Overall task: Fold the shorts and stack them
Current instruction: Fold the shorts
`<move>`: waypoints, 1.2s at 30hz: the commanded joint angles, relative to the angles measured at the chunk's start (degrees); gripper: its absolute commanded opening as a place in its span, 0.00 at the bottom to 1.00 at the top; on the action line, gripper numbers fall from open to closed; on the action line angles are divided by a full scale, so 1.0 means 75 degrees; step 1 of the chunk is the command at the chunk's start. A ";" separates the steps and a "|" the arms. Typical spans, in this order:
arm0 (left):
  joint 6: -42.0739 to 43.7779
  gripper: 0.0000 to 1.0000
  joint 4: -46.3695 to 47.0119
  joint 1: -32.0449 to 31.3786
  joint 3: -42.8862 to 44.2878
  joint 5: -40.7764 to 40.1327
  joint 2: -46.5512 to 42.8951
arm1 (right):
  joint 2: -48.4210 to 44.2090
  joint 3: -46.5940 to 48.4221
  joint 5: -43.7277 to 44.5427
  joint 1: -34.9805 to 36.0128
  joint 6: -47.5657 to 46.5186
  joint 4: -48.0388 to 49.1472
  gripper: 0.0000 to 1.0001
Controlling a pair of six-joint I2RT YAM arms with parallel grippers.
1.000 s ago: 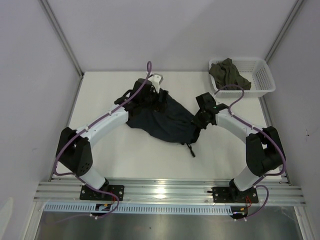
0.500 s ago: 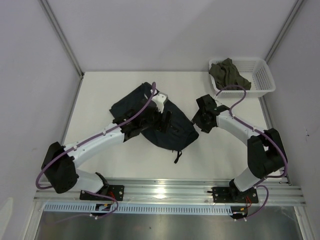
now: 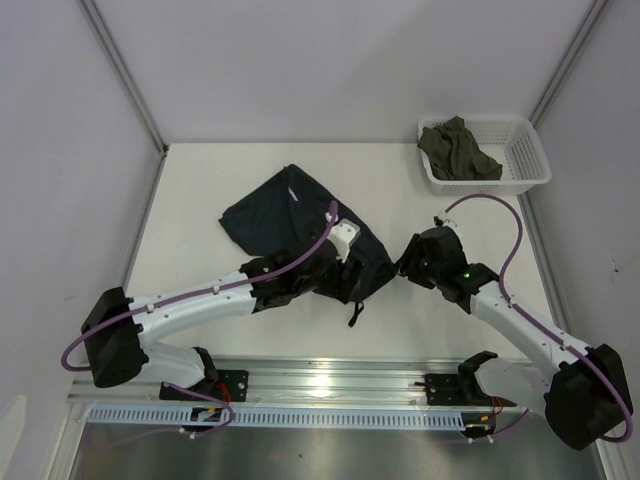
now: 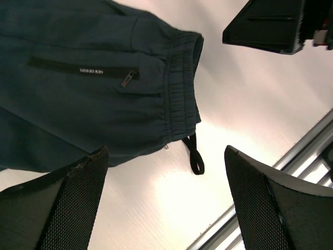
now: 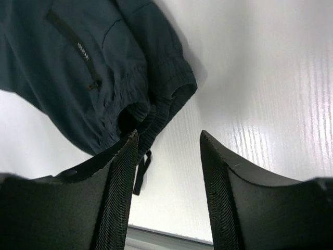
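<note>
The dark teal-navy shorts [image 3: 290, 215] lie spread on the white table, waistband toward the near right. My left gripper [image 3: 352, 278] hovers over their near corner, open wide with nothing between its fingers. In the left wrist view I see the zip pocket [image 4: 83, 70], the elastic waistband [image 4: 179, 88] and a black drawstring loop [image 4: 195, 159] ahead of the left gripper [image 4: 166, 151]. My right gripper [image 3: 409, 262] stands just right of the waistband, open and empty. In the right wrist view the shorts [image 5: 78, 67] and drawstring [image 5: 141, 172] lie left of the right gripper [image 5: 169, 134].
A white basket [image 3: 530, 150] at the far right corner holds an olive-green garment [image 3: 458, 148]. The aluminium rail [image 3: 330, 380] runs along the near table edge, close behind both grippers. Grey walls close in the left, far and right sides.
The right gripper has opened, let go of the shorts' edge and drawn back toward the near side. The left arm has swept nearer across the shorts, uncovering their far part.
</note>
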 commanded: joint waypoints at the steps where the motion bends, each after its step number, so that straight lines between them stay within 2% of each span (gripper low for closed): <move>1: -0.0367 0.93 -0.0181 -0.0294 0.0222 -0.0623 0.0396 | -0.0174 -0.0184 -0.0225 0.0147 -0.0340 0.0648 0.52; 5: -0.0544 0.93 -0.0347 -0.0517 0.0527 -0.0964 0.0830 | -0.0104 -0.0442 -0.0213 0.0358 -0.0270 0.1127 0.54; 8: -0.0544 0.93 -0.0265 -0.0541 0.0714 -0.1023 0.1182 | -0.0011 -0.0641 -0.0143 0.0487 -0.0211 0.1678 0.61; 13: -0.0555 0.93 -0.0183 -0.0506 0.0972 -0.1187 0.1604 | 0.0306 -0.0887 -0.0014 0.0499 -0.0117 0.2451 0.61; 21: -0.0544 0.92 0.0063 -0.0412 0.0973 -0.0765 0.1768 | 0.1172 -0.0911 0.0022 0.0358 -0.0036 0.3330 0.58; 29: 0.0018 0.91 0.0859 -0.0342 0.0762 -0.0041 0.2038 | 0.1653 -0.1250 -0.0329 0.0042 0.0117 0.4372 0.58; 33: 0.0031 0.91 0.1481 -0.0038 0.0551 0.0710 0.2505 | 0.1864 -0.1473 -0.0494 -0.0145 0.0129 0.5006 0.58; 36: -0.0005 0.89 0.1575 0.0033 0.0632 0.0759 0.2880 | 0.2075 -0.1707 -0.0553 -0.0181 0.0117 0.5662 0.58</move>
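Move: The shorts' elastic band lies between my hands. Its near end is about 5 cm right of my left hand, 2 cm ahead and some 13 cm below. Its far end is about 4 cm left of my right hand, 3 cm ahead and 8 cm below. The black loop lies roughly 4 cm right and 1 cm back of my left hand. The zip pull is some 8 cm ahead and 4 cm right of my left hand. I bring both open hands down on the two ends of the elastic band. My left hand, wide open, first sinks about 5 cm, hangs there briefly, then slides about 5 cm right and a little lower, over the near end. My right hand, half open, slips left while sinking, then reaches forward and keeps going down, about 5 cm in all, until its fingers straddle the far corner; neither hand closes. ##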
